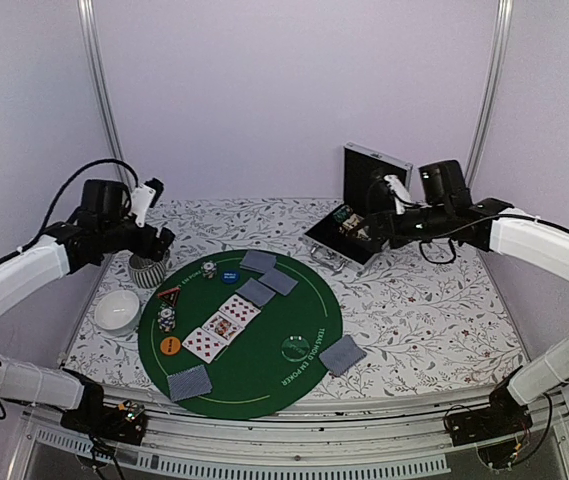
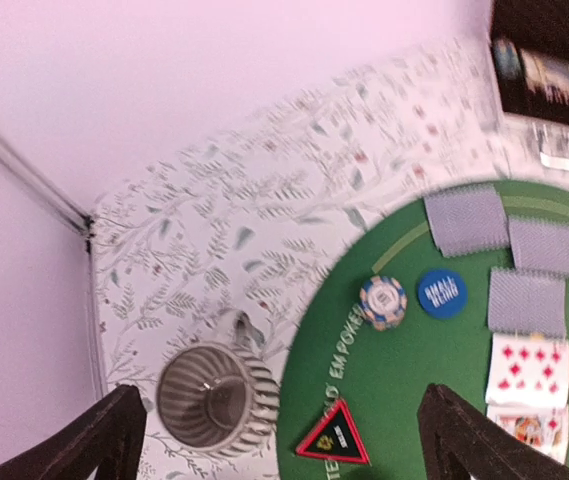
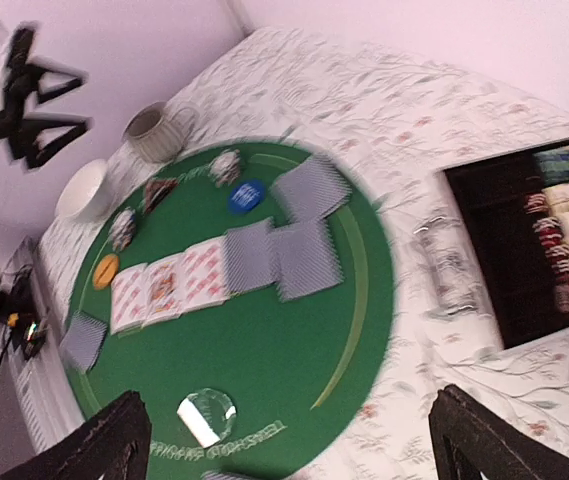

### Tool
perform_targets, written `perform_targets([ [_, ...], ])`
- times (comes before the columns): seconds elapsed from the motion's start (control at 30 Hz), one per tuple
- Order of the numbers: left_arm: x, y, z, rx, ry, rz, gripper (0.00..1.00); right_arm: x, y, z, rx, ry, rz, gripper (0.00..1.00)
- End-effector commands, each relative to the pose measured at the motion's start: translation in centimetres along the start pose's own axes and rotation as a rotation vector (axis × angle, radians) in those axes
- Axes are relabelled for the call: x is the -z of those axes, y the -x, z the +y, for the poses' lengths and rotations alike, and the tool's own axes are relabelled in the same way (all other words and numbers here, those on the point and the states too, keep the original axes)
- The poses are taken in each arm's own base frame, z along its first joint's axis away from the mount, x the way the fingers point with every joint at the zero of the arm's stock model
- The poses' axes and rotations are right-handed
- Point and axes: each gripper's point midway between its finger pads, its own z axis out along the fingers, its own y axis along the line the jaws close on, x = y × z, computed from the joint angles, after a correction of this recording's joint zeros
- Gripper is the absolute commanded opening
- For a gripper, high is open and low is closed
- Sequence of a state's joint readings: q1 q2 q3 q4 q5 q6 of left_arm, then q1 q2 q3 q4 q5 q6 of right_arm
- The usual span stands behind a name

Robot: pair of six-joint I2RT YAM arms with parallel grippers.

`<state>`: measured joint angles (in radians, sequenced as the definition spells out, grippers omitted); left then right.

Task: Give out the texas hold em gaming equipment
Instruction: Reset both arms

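On the round green mat (image 1: 264, 372) lie grey-blue-backed cards (image 1: 258, 261) at the far edge, a single one (image 1: 342, 355) at the right and another (image 1: 190, 383) at the near left. Three face-up cards (image 1: 222, 326) sit mid-mat. Chip stacks (image 1: 209, 268) (image 1: 167, 318), a blue disc (image 1: 229, 273), an orange disc (image 1: 170, 346), a clear disc (image 1: 295, 348) and a red-edged triangle (image 1: 169, 295) rest there too. My left gripper (image 2: 284, 445) hangs open and empty near the striped cup. My right gripper (image 3: 294, 445) is open and empty, high near the case.
A striped cup (image 1: 148, 268) stands just off the mat's left edge, under my left gripper (image 1: 162, 240). A white bowl (image 1: 117, 310) sits nearer me on the left. An open metal case (image 1: 336, 252) holding chips stands at the back right, by my right gripper (image 1: 376, 228).
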<state>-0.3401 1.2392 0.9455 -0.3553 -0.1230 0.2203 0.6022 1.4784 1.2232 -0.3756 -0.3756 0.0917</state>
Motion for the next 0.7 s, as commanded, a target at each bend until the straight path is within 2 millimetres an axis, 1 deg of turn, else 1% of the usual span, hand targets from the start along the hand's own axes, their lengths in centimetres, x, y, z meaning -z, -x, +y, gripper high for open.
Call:
perform_targets([
  [0.0, 3.6, 3.4, 6.5, 0.301, 0.127, -0.31, 0.98, 8.7, 3.7, -9.0, -0.117, -0.247, -0.378, 0.99],
  [0.03, 4.3, 3.1, 8.5, 0.361, 0.185, -0.348, 0.98, 10.8, 3.6, -10.9, -0.135, -0.314, -0.447, 0.99],
  [0.07, 4.7, 2.4, 10.1, 0.414, 0.238, -0.372, 0.98, 13.3, 3.2, -12.3, -0.15, -0.38, -0.52, 0.99],
  [0.13, 5.0, 0.5, 13.1, 0.506, 0.349, -0.396, 0.98, 16.6, 1.6, -15.0, -0.177, -0.509, -0.617, 0.99],
  [0.2, 4.9, -1.7, 15.4, 0.6, 0.457, -0.405, 0.98, 18.9, -0.5, -17.0, -0.178, -0.644, -0.677, 0.99],
  [0.23, 4.6, -2.7, 16.2, 0.644, 0.504, -0.411, 0.98, 19.8, -2.3, -18.2, -0.181, -0.736, -0.69, 0.99],
  [0.27, 4.1, -3.8, 16.9, 0.677, 0.555, -0.411, 0.98, 20.4, -3.5, -18.7, -0.169, -0.799, -0.709, 0.99],
  [0.33, 3.0, -5.1, 17.4, 0.685, 0.608, -0.433, 0.98, 21.6, -5.8, -19.6, -0.138, -0.911, -0.742, 0.99],
  [0.4, 1.5, -6.3, 17.1, 0.67, 0.617, -0.443, 0.98, 22.3, -7.8, -20.0, -0.112, -0.988, -0.772, 0.99],
  [0.43, 0.9, -7.1, 16.9, 0.676, 0.626, -0.433, 0.98, 22.7, -8.4, -20.1, -0.105, -1.014, -0.801, 0.99],
  [0.5, -0.1, -9.5, 16.2, 0.687, 0.644, -0.402, 0.98, 22.7, -10.0, -20.5, -0.107, -1.044, -0.811, 0.99],
  [0.53, -0.1, -9.9, 15.8, 0.667, 0.652, -0.405, 0.98, 22.5, -10.6, -20.7, -0.103, -1.048, -0.81, 0.99],
  [0.6, 0.4, -10.5, 15.1, 0.628, 0.678, -0.45, 0.98, 22.0, -11.5, -20.9, -0.091, -1.051, -0.8, 0.99],
  [0.67, 1.4, -10.7, 14.4, 0.607, 0.688, -0.504, 0.98, 21.5, -12.3, -21.2, -0.066, -1.06, -0.785, 0.99],
])
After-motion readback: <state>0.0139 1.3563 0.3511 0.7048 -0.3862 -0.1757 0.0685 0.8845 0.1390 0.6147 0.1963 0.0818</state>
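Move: About 12 cm to the left hand's left, 5 cm ahead and 13 cm below stands the striped cup by its resting place. The white bowl lies some 19 cm left and 8 cm back, the red-edged triangle 4 cm left and 1 cm back, both roughly 16 cm lower. From the right hand, the chip case is some 24 cm ahead, 2 cm left and 17 cm down, the loose blue-backed cards about 20 cm back, 6 cm left and 20 cm down. Swinging outward to rest, both empty hands stay open. The right sweeps some 31 cm right, away from the chip case, bulging slightly forward before coming back, and sinks late while turning clockwise about 60 degrees. The left goes about 18 cm left, first rising, then dropping to end low beside the striped cup, turning counter-clockwise; both hands' fingertips tilt up. ##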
